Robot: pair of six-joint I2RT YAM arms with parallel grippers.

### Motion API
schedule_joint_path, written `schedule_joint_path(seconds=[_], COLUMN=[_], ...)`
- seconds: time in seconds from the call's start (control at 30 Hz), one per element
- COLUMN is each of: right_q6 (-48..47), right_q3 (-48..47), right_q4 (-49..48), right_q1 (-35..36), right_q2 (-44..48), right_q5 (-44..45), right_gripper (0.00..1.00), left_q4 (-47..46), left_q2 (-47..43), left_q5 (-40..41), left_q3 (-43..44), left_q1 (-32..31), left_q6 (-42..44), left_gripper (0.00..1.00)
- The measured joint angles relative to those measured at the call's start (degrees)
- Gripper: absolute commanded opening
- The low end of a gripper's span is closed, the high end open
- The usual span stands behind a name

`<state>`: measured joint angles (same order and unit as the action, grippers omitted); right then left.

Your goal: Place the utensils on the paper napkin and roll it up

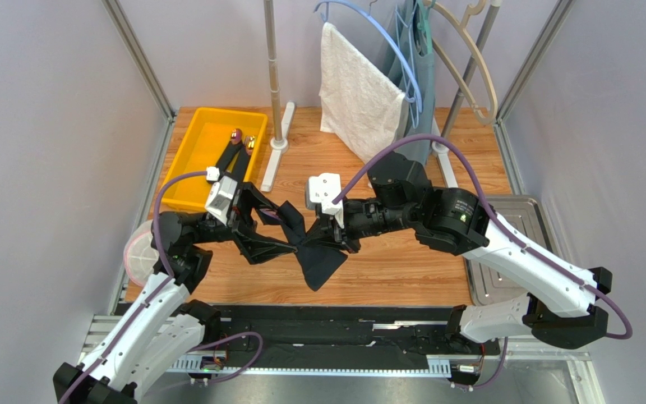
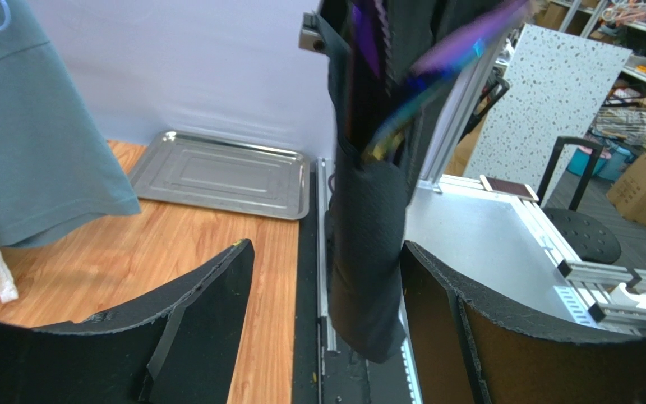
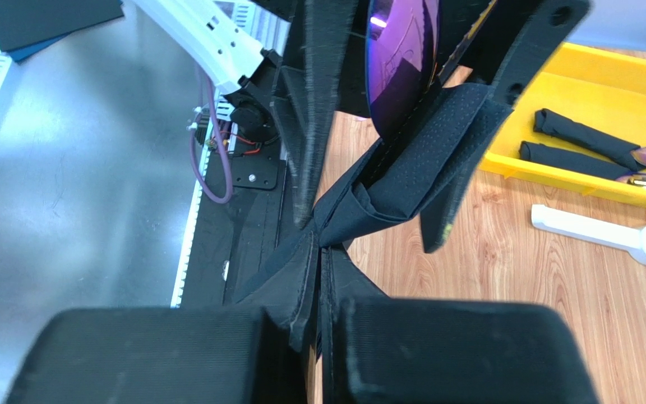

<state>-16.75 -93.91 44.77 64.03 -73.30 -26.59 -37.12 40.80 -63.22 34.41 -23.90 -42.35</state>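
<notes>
The black paper napkin [image 1: 318, 265] hangs in the air between both arms, folded loosely around the utensils. My right gripper [image 1: 335, 236] is shut on a gathered fold of the napkin [image 3: 402, 168], seen in its wrist view [image 3: 322, 316]. A shiny purple utensil head [image 3: 402, 50] sticks out above that fold. My left gripper [image 1: 280, 229] is open. In its wrist view [image 2: 326, 248] the hanging napkin bundle [image 2: 368, 252] sits between the fingers, close to the right finger [image 2: 503, 337]. Blurred iridescent utensils [image 2: 461, 42] poke from the bundle's top.
A yellow bin [image 1: 200, 168] at the back left holds two rolled black bundles [image 3: 579, 139] with shiny utensil heads. A white towel [image 1: 356, 88] and a grey-blue garment [image 2: 40, 151] hang on a rack behind. A metal tray [image 1: 512, 252] lies at the right.
</notes>
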Motion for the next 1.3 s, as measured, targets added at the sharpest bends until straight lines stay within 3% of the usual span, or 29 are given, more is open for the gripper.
schedule_joint_path(seconds=[0.57,0.77,0.8,0.97,1.13,1.17,1.23,1.27,1.3], right_q6=[-1.31,-1.31,-1.31,-1.31,-1.36,-1.36,-1.40,-0.96,-0.42], right_q3=[0.11,0.11,0.11,0.11,0.15,0.20,0.22,0.22,0.24], right_q4=[0.50,0.50,0.50,0.50,0.48,0.48,0.35,0.28,0.20], right_q1=[1.95,1.95,1.97,1.97,1.95,1.97,1.97,1.97,1.95], right_q2=[0.13,0.11,0.11,0.11,0.13,0.15,0.20,0.20,0.22], right_q5=[2.27,2.51,2.51,2.54,2.56,2.62,3.67,4.33,5.33], right_gripper=[0.00,0.00,0.00,0.00,0.01,0.21,0.45,0.69,0.79], left_q4=[-1.75,-2.10,-2.14,-2.71,-2.89,-2.67,-1.68,-0.81,0.11], left_q2=[-0.50,-0.76,-0.76,-0.48,-0.66,-0.72,-1.01,-1.18,-1.36], left_q5=[0.31,0.31,0.31,-0.11,0.09,0.20,0.66,0.85,1.03], left_q3=[1.73,1.90,1.92,2.10,2.10,2.10,2.14,2.19,2.29], left_q1=[-2.36,-2.38,-2.38,-2.45,-2.47,-2.47,-2.47,-2.47,-2.47], left_q6=[-2.56,-3.37,-3.56,-4.90,-6.23,-6.38,-6.45,-6.43,-6.40], left_gripper=[0.52,0.33,0.24,0.02,0.00,0.00,0.00,0.00,0.00])
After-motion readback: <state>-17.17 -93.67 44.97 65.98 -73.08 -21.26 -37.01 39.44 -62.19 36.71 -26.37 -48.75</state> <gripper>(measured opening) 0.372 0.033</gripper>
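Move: The left hand, open and pointing right, already has the rolled napkin between its fingers. The stretch they will shut on lies about 2 cm back, 1 cm to the right and some 2 cm higher, with the spoon head roughly 4 cm to the left, 1 cm back and 7 cm up. From the right hand, whose closed fingers hold the roll in the air, its body lies about 2 cm to the left, level fore and aft and in height. Easing back and up about 2 cm each way, still pointing right, the left hand centres its fingers on the rolled napkin and closes them from wide open to shut, pinching it just below the spoon head. The right hand drifts back under 1 cm, keeps its pinch until the left has shut, then opens about a third and lets go. ##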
